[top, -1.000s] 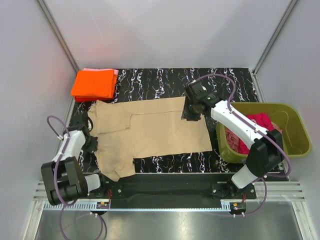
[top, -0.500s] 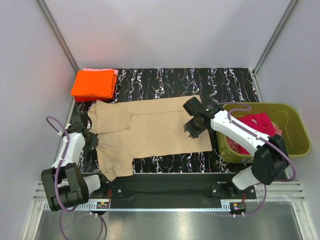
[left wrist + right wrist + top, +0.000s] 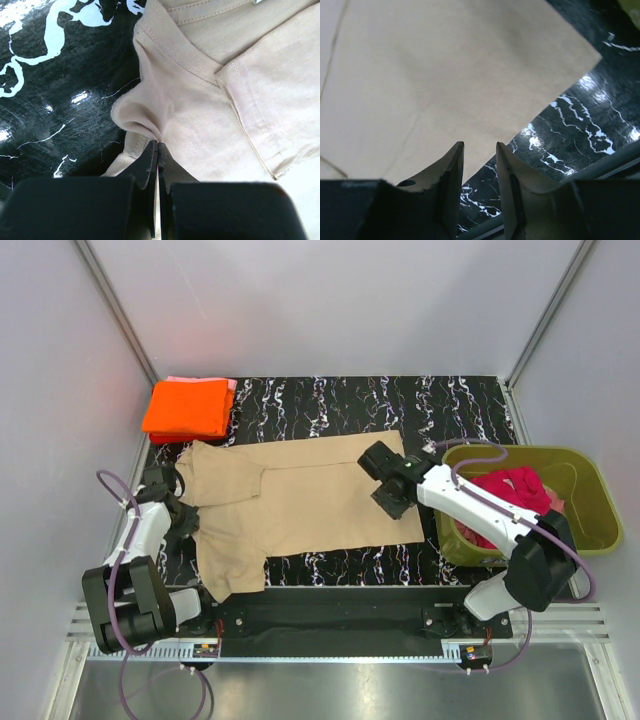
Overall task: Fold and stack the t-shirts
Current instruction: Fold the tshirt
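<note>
A tan-beige t-shirt (image 3: 310,495) lies spread flat on the black marbled table, collar to the left. My left gripper (image 3: 186,524) is shut on a pinched fold of its cloth (image 3: 150,112) just below the collar ribbing (image 3: 172,47), at the shirt's left edge. My right gripper (image 3: 392,506) hovers open over the shirt's right part, near the hem. In the right wrist view the tan-beige t-shirt (image 3: 445,75) fills the top and nothing sits between the right gripper (image 3: 479,145) fingers. An orange t-shirt (image 3: 187,407) lies folded at the back left on a pale pink t-shirt (image 3: 231,384).
An olive-green tub (image 3: 592,502) stands at the right edge with a magenta-red t-shirt (image 3: 507,491) crumpled inside. Grey walls close in the table on three sides. A metal rail (image 3: 330,625) runs along the near edge.
My right gripper has moved from the shirt's far right corner toward the near side, over the cloth. The left gripper has kept its pinch and barely shifted.
</note>
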You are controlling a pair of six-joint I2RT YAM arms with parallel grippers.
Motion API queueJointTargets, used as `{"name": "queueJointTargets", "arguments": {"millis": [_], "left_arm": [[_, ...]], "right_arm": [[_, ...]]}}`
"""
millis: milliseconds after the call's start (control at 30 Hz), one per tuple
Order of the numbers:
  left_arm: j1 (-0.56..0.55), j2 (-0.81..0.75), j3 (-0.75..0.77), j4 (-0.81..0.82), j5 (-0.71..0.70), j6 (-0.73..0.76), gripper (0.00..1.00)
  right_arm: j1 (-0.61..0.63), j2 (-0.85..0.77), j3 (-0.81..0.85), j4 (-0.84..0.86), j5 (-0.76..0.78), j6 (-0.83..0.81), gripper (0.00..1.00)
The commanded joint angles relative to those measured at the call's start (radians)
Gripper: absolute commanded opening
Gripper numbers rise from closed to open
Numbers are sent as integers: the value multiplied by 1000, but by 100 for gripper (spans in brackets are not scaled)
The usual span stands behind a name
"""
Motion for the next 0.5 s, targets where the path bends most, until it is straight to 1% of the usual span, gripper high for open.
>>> {"name": "queueJointTargets", "arguments": {"millis": [0, 100, 133, 167, 200, 267, 300, 367, 400, 467], "left_arm": [[-3, 7, 37, 37, 24, 17, 0], [-1, 11, 36, 43, 38, 16, 0], [-3, 13, 36, 46, 42, 17, 0], [-3, 14, 37, 46, 45, 17, 0], [-3, 14, 39, 45, 48, 22, 0], [-3, 14, 39, 48, 54, 25, 0], [-3, 13, 39, 48, 56, 25, 0], [-3, 8, 36, 49, 59, 26, 0], [-3, 4, 34, 49, 59, 26, 0], [-3, -1, 31, 49, 48, 31, 0]], "right_arm": [[82, 4, 112, 25, 147, -321, 39], [110, 7, 143, 7, 94, -466, 39], [123, 7, 148, -6, 83, -490, 39], [137, 11, 143, -27, 81, -504, 40], [148, 10, 131, -21, 49, -567, 41], [177, -4, 31, 95, -53, -726, 42], [179, -14, -4, 191, -145, -847, 41], [191, -13, -46, 224, -131, -917, 39], [199, -18, -56, 287, -127, -1037, 40], [206, -15, -81, 328, -126, -1141, 40]]}}
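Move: My right hand hangs half open over the right part of the beige t-shirt. The stretch of near hem it makes for is about 6 cm back, 5 cm to its left and 9 cm below. The shirt's near right corner is roughly 5 cm back and 6 cm to this hand's right, and the middle of the green basket some 29 cm to the right, 1 cm farther out. From my left hand, that hem stretch is about 40 cm to the right and 4 cm back. I swing my right hand in a small arc towards the shirt's near hem: first up and left by 3 to 4 cm each, then back and down about 5 cm, turning the wrist some 55 degrees counter-clockwise to face the hem. The fingers stay half open, touching nothing. My left hand all but stays, still pinching the shirt's left edge. ##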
